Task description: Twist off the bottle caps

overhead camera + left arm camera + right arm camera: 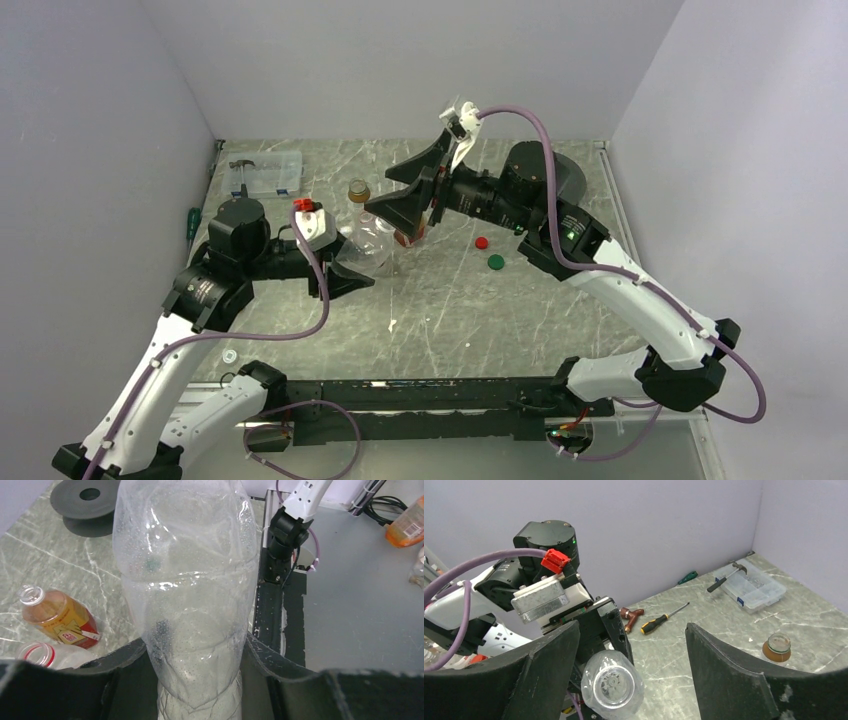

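A plain clear bottle (372,245) (185,580) is held at its lower body, my left gripper (350,270) (196,642) shut on it. Its open mouth (613,682) shows no cap and faces the right wrist camera. My right gripper (400,190) (631,630) stands open around that mouth, not yet gripping it; the bottle lies nearer the left finger (549,660). A red cap (481,242) and a green cap (495,262) lie loose on the table. An uncapped bottle with amber liquid (57,617) and another with a red neck ring (42,652) rest nearby.
A black spool (540,170) (90,502) sits at the back right. A clear box with a hammer (265,172) (749,585) and a screwdriver (664,619) lie at the back left. An open amber bottle (358,192) (777,649) stands behind the grippers.
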Controlling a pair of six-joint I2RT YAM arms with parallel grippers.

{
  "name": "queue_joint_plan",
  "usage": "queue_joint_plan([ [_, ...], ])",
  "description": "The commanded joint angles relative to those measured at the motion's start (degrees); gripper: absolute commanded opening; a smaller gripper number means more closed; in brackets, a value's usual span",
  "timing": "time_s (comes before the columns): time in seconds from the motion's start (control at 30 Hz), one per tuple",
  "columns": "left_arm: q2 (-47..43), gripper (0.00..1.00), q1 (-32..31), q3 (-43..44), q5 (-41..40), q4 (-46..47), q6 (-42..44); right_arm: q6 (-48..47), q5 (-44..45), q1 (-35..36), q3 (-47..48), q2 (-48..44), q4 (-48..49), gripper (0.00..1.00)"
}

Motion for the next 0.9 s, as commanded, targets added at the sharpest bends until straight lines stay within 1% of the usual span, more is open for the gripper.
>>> queue_joint_plan([
  [0.0,-0.3,0.0,0.1,0.2,-2.5,3.8,-1.3,1.9,0.5,0.0,-1.2,-2.3,2.1,0.78],
  [0.13,0.2,0.0,0.1,0.1,-5.4,3.8,-1.4,3.9,-1.5,0.2,-4.2,-2.4,4.5,0.73],
  [0.3,0.6,0.0,0.1,-0.2,-6.8,4.2,-1.5,5.7,-1.2,0.9,-5.3,-1.1,6.2,0.62],
  [0.37,0.6,0.0,0.1,-0.1,-7.3,4.3,-1.7,5.9,-0.8,1.3,-4.6,-0.2,5.8,0.56],
  [0.5,0.3,0.0,0.1,-0.1,-8.4,4.8,-1.8,6.0,0.3,1.7,-4.0,1.1,4.4,0.39],
  [0.53,0.2,0.0,0.1,0.0,-8.6,4.8,-1.9,6.1,0.8,1.7,-4.2,1.2,4.4,0.36],
  [0.63,-0.1,0.0,0.1,-0.1,-9.0,5.6,-2.4,5.8,2.5,1.7,-4.5,1.5,3.4,0.35],
  [0.7,-0.3,0.0,0.1,-0.2,-8.9,5.9,-2.7,5.4,5.8,1.8,-3.7,2.1,1.1,0.35],
  [0.87,-0.3,0.0,0.1,-0.2,-9.7,6.1,-2.7,5.3,7.5,2.1,-3.7,2.6,-0.3,0.29],
])
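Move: The open neck of the clear bottle, which the left hand still grips lower down, is about 2 cm back from the right hand, 1 cm to its left and 5 cm below. Seen from the left hand it is roughly 2 cm ahead, 2 cm to the right and 11 cm up. About 40 cm below the right hand stand the red-label bottle, some 12 cm ahead and 4 cm left, and the amber bottle, 17 cm ahead and 3 cm right. Downward first, about 4 cm with a slight leftward drift and a tip of some 5 to 10 degrees, the right hand brings its open fingers around the clear bottle's neck, closes them to pinch it, and eases forward a little. Meanwhile the left hand keeps its hold and carries the bottle forward roughly 3 cm, turning slightly counter-clockwise. ##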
